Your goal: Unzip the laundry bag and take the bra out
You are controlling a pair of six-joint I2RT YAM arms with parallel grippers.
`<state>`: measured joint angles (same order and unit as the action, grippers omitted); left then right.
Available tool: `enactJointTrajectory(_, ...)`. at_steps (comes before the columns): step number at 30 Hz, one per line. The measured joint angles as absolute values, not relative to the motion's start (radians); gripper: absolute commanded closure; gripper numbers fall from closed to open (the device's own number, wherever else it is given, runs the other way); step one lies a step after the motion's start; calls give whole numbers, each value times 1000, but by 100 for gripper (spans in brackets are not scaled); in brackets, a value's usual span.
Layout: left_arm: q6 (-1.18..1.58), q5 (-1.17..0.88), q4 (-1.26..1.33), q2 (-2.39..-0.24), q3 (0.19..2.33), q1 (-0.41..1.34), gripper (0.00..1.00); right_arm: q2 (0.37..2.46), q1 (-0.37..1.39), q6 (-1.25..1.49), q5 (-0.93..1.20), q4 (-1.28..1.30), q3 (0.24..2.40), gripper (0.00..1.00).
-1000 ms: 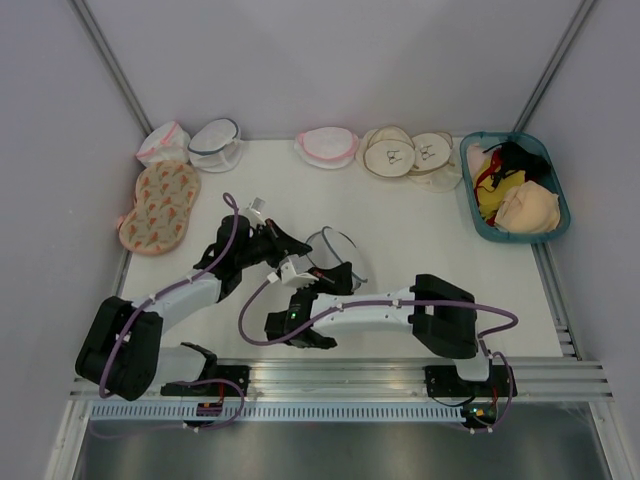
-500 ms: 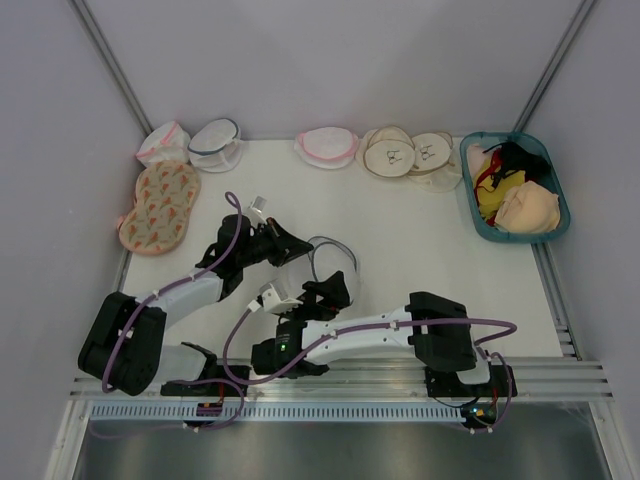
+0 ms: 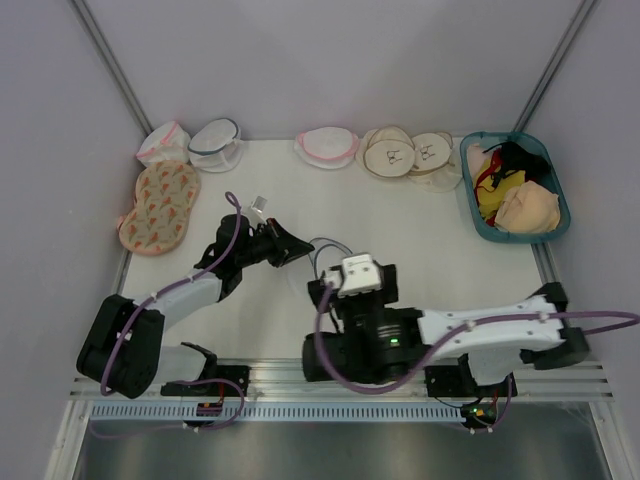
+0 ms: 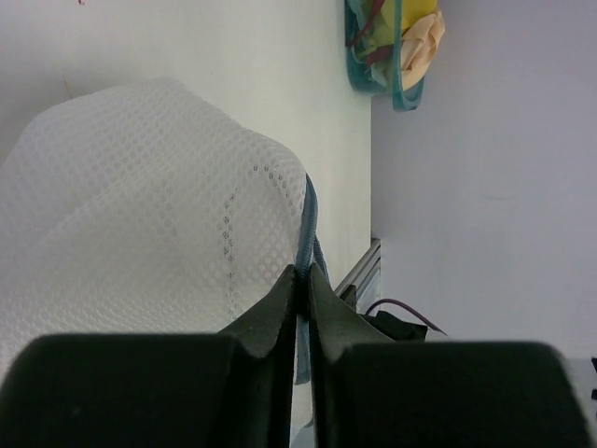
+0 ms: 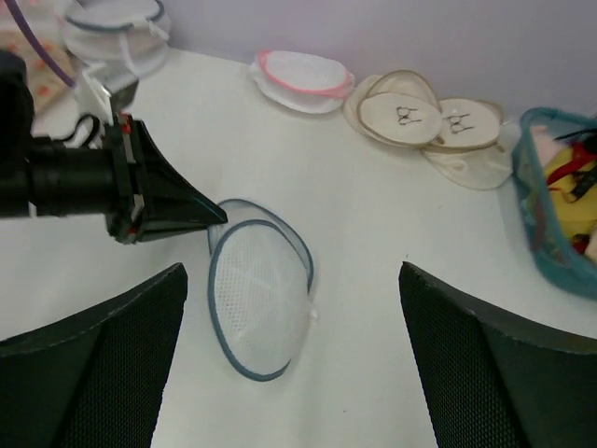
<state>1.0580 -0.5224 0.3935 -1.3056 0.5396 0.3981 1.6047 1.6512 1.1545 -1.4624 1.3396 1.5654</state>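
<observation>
The laundry bag [image 5: 261,294], white mesh with blue-grey trim, hangs from my left gripper just right of the left arm. My left gripper [image 4: 303,273] is shut on its blue trim [image 4: 309,229], with the mesh [image 4: 140,215] bulging to its left. From above, the left gripper [image 3: 300,250] touches the bag's rim [image 3: 325,246], and the right arm covers most of the bag. My right gripper [image 5: 292,271] hangs high over the bag, wide open and holding nothing. A peach bra [image 3: 530,208] lies in the teal basket [image 3: 468,200] at the far right.
Along the back edge sit a pink-trimmed bag [image 3: 325,147], two beige round bags [image 3: 395,152], a dark-trimmed mesh bag [image 3: 215,143] and another pink-trimmed one [image 3: 162,142]. A patterned flat bag lies at the left. Red, yellow and black garments fill the basket.
The right gripper has let go of the bag, opened wide and risen up and back toward the near edge. The left gripper has kept its hold on the trim.
</observation>
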Motion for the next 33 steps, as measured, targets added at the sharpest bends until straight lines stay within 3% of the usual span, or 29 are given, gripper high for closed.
enactJointTrajectory(3,1058,-529,390,-1294,539,394,85,1379,1705,1154,-1467,1285,1507,2)
enactJointTrajectory(10,1057,-538,372,-1254,535,387,84,598,1774,591,-1330,504,952,2)
enactJointTrajectory(14,1049,-553,339,-1221,534,385,77,570,1774,447,-1256,351,930,2)
enactJointTrajectory(17,1031,-576,331,-1216,534,385,56,609,1774,373,-1229,312,930,2)
enactJointTrajectory(18,1023,-587,327,-1216,534,384,45,620,1775,354,-1229,307,930,2)
enactJointTrajectory(23,960,-649,280,-1216,539,383,25,640,1774,347,-1254,345,923,2)
enactJointTrajectory(33,688,-601,-62,-1118,635,406,21,535,1774,441,-1235,392,813,2)
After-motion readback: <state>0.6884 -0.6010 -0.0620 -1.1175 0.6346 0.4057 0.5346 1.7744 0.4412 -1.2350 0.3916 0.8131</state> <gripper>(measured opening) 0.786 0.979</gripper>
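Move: The left gripper is still closed on the blue zip rim of the open white laundry bag, whose middle lies about 5 cm back, 2 cm to its right and 7 cm lower. The pink-trimmed bag is some 28 cm ahead of this hand, 4 cm right and 10 cm lower. From the empty, wide-open right gripper the laundry bag is about 11 cm ahead, 5 cm left and 22 cm below. Lift the left gripper a centimetre or two, then open it wide to release the blue zip rim while drawing it back about 5 cm, turning it slightly clockwise. Meanwhile swing the open right gripper some 11 cm right, away from the laundry bag, rising first and then sinking most of the way back; roll its left side up about 30 degrees and turn it counter-clockwise. ##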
